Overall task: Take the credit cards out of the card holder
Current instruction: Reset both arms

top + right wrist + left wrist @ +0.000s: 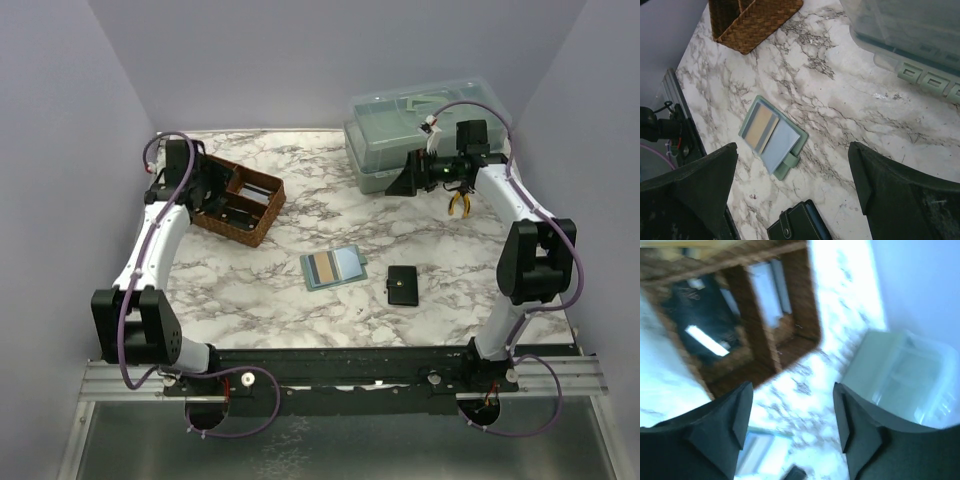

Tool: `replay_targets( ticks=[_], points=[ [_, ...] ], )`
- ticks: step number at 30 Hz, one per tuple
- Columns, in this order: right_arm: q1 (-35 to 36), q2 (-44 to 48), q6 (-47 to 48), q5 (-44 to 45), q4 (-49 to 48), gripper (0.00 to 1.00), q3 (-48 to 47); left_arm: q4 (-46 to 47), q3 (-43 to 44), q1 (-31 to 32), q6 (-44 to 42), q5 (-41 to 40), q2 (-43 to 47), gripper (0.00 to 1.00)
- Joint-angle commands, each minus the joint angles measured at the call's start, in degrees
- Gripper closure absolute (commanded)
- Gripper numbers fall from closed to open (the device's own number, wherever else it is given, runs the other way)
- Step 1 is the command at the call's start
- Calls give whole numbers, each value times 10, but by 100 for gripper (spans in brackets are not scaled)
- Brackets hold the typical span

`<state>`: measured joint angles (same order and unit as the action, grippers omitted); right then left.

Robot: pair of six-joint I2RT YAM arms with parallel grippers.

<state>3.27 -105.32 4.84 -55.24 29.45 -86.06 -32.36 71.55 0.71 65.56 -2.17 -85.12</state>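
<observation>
The sage-green card holder (309, 270) lies open and flat on the marble table, mid-front. In it lie the credit cards: a tan one (323, 267) on the left half and a pale blue one (347, 263) on the right half. From the right wrist view the holder (796, 136), tan card (760, 126) and blue card (780, 145) lie below, and the snap tab sticks out beyond the blue card's edge. My right gripper (795, 185) hangs high above the table, open and empty, back right (460, 205). My left gripper (790, 415) is open and empty beside the wicker basket (765, 335), far left (212, 195). The holder's corner (757, 455) shows blurred.
A black snap wallet (402, 286) lies to the right of the holder (800, 225). The divided wicker basket (240, 205) stands back left and holds dark and pale flat items, blurred. A clear-lidded plastic box (425, 135) stands back right. Purple walls close in three sides.
</observation>
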Motion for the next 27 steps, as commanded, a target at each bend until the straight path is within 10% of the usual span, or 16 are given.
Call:
replay_targets(
  ticks=[1, 4, 14, 19, 27],
  points=[
    [-3, 29, 57, -31, 41, 0, 1, 132, -58, -37, -97, 260, 71, 26],
    [-3, 50, 86, -34, 64, 0, -5, 245, -116, -58, -38, 390, 100, 24],
    [-6, 166, 146, 61, 103, 0, 48, 67, -49, -55, -208, 215, 250, 21],
    [-28, 200, 162, 81, 125, 0, 40, -25, -37, -45, -295, 113, 288, 1],
    [-109, 321, 58, 117, 50, 0, 105, 14, -145, -45, -295, 105, 384, 1]
  ],
)
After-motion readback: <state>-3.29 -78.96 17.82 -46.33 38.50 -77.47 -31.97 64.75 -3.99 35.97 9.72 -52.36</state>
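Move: From the left hand, the open card holder lies about 25 cm to the right and 12 cm back, some 16 cm below; the woven tray is almost under that hand, 5 cm ahead, 2 cm left. From the right hand, the holder is about 16 cm left and 12 cm back, the black wallet 16 cm back and 1 cm left, the pliers 7 cm ahead and 16 cm right, all some 16 cm below; the green box stands 17 cm ahead, 9 cm right. Lift the empty left gripper up and back, away from the woven tray, about 15 cm up before sinking slightly at the end, tipping the fingers up some 30 degrees and opening them fully; let it swing a little right and return. Draw the open right gripper up and back too, then also to the right, away from the card holder. ##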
